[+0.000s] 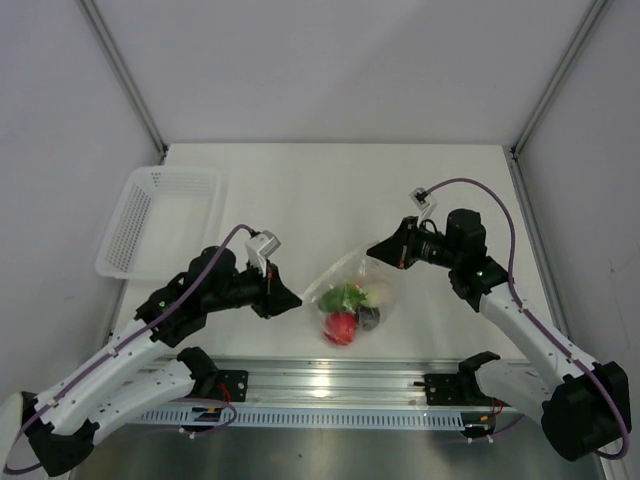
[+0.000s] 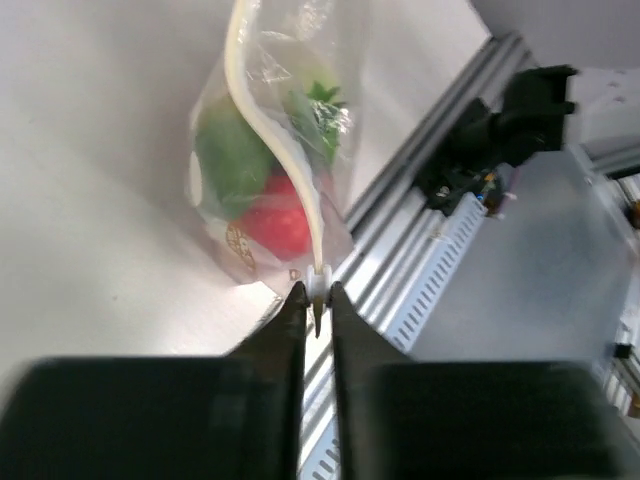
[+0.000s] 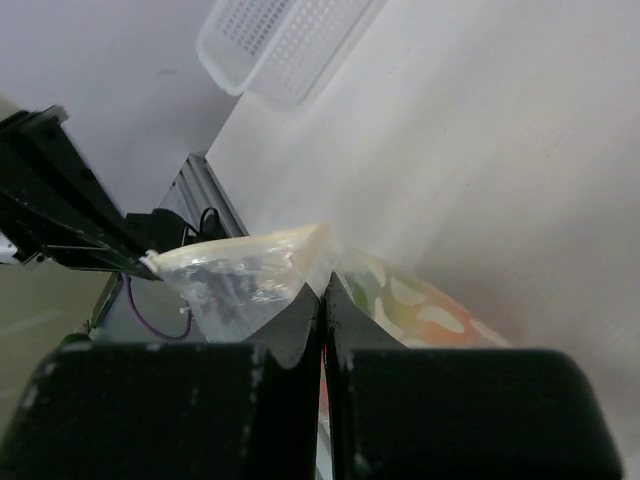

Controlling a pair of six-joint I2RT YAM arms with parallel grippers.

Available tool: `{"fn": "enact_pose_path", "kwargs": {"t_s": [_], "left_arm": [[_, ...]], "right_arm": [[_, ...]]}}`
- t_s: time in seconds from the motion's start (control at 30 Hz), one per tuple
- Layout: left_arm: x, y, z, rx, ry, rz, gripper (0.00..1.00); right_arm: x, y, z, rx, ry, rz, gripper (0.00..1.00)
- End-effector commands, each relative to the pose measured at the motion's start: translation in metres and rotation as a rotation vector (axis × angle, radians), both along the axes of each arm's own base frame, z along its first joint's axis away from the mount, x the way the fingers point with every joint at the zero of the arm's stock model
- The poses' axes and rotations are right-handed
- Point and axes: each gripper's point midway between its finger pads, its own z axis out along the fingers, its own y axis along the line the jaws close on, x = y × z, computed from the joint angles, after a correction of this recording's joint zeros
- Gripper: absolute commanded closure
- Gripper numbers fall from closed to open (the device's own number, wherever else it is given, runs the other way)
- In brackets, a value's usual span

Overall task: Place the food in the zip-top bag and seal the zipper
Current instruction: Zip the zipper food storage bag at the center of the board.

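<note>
The clear zip-top bag (image 1: 352, 290) hangs stretched between my two grippers above the table's near middle. Inside it lies the food: a red round ball (image 1: 340, 327) (image 2: 276, 226), green leafy pieces (image 1: 346, 296) (image 2: 232, 160), a pale piece and a dark round piece. My left gripper (image 1: 297, 299) (image 2: 318, 294) is shut on the small white slider at the near end of the zipper (image 2: 285, 160), a pale strip running up the bag's edge. My right gripper (image 1: 371, 250) (image 3: 325, 287) is shut on the bag's opposite top corner (image 3: 310, 250).
A white perforated basket (image 1: 160, 215) (image 3: 290, 40) stands at the back left. An aluminium rail (image 1: 320, 385) (image 2: 430, 250) with both arm bases runs along the near edge. Grey walls and frame posts enclose the white table (image 1: 330, 190).
</note>
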Motion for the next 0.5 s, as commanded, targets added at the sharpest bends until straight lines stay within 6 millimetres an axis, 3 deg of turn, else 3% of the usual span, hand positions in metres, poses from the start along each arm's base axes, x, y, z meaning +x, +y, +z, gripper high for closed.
{"fn": "enact_pose_path", "kwargs": {"t_s": [0.0,0.03,0.07,0.1,0.23,0.27,0.47], "left_arm": [[0.03,0.004,-0.013,0.046,0.037,0.169,0.73],[0.034,0.005,-0.013,0.047,0.031,0.192,0.6],[0.037,0.003,-0.008,0.025,0.011,0.199,0.54],[0.038,0.004,-0.01,0.025,0.006,0.204,0.39],[0.045,0.016,-0.002,0.014,-0.043,0.277,0.13],[0.044,0.018,-0.001,0.012,-0.048,0.284,0.02],[0.042,0.035,0.006,0.007,-0.084,0.344,0.0]], "right_arm": [[0.003,0.004,0.015,-0.025,-0.064,-0.055,1.0],[0.003,0.004,0.014,-0.022,-0.05,-0.062,1.0],[0.005,0.003,0.014,-0.023,-0.045,-0.078,1.0],[0.007,0.003,0.013,-0.025,-0.037,-0.087,1.0],[0.02,-0.001,0.01,-0.028,-0.005,-0.136,1.0],[0.024,-0.002,0.01,-0.025,0.002,-0.148,1.0],[0.069,-0.013,-0.005,-0.049,0.094,-0.287,1.0]]}}
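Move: The left hand still pinches the near-left end of the zipper. The zipper's middle lies roughly 6 cm ahead and 7 cm to that hand's right, about level with it. Inside the bag, the green pepper is about 3 cm ahead, 9 cm right and 10 cm below, and the tomato about 8 cm right, 3 cm back and 12 cm below. For the right hand, gripping the far end, the zipper's middle is some 6 cm back and 7 cm left, about level. Forward and down the left hand goes at first, its fingers springing wide open and letting go of the zipper's near end; it then rises again and drifts left, turning about 15 degrees counter-clockwise, to finish roughly 4 cm forward. The right hand, still pinching the far end, dips back-left briefly, then carries it about 4 cm forward and slightly down, swinging clockwise. ##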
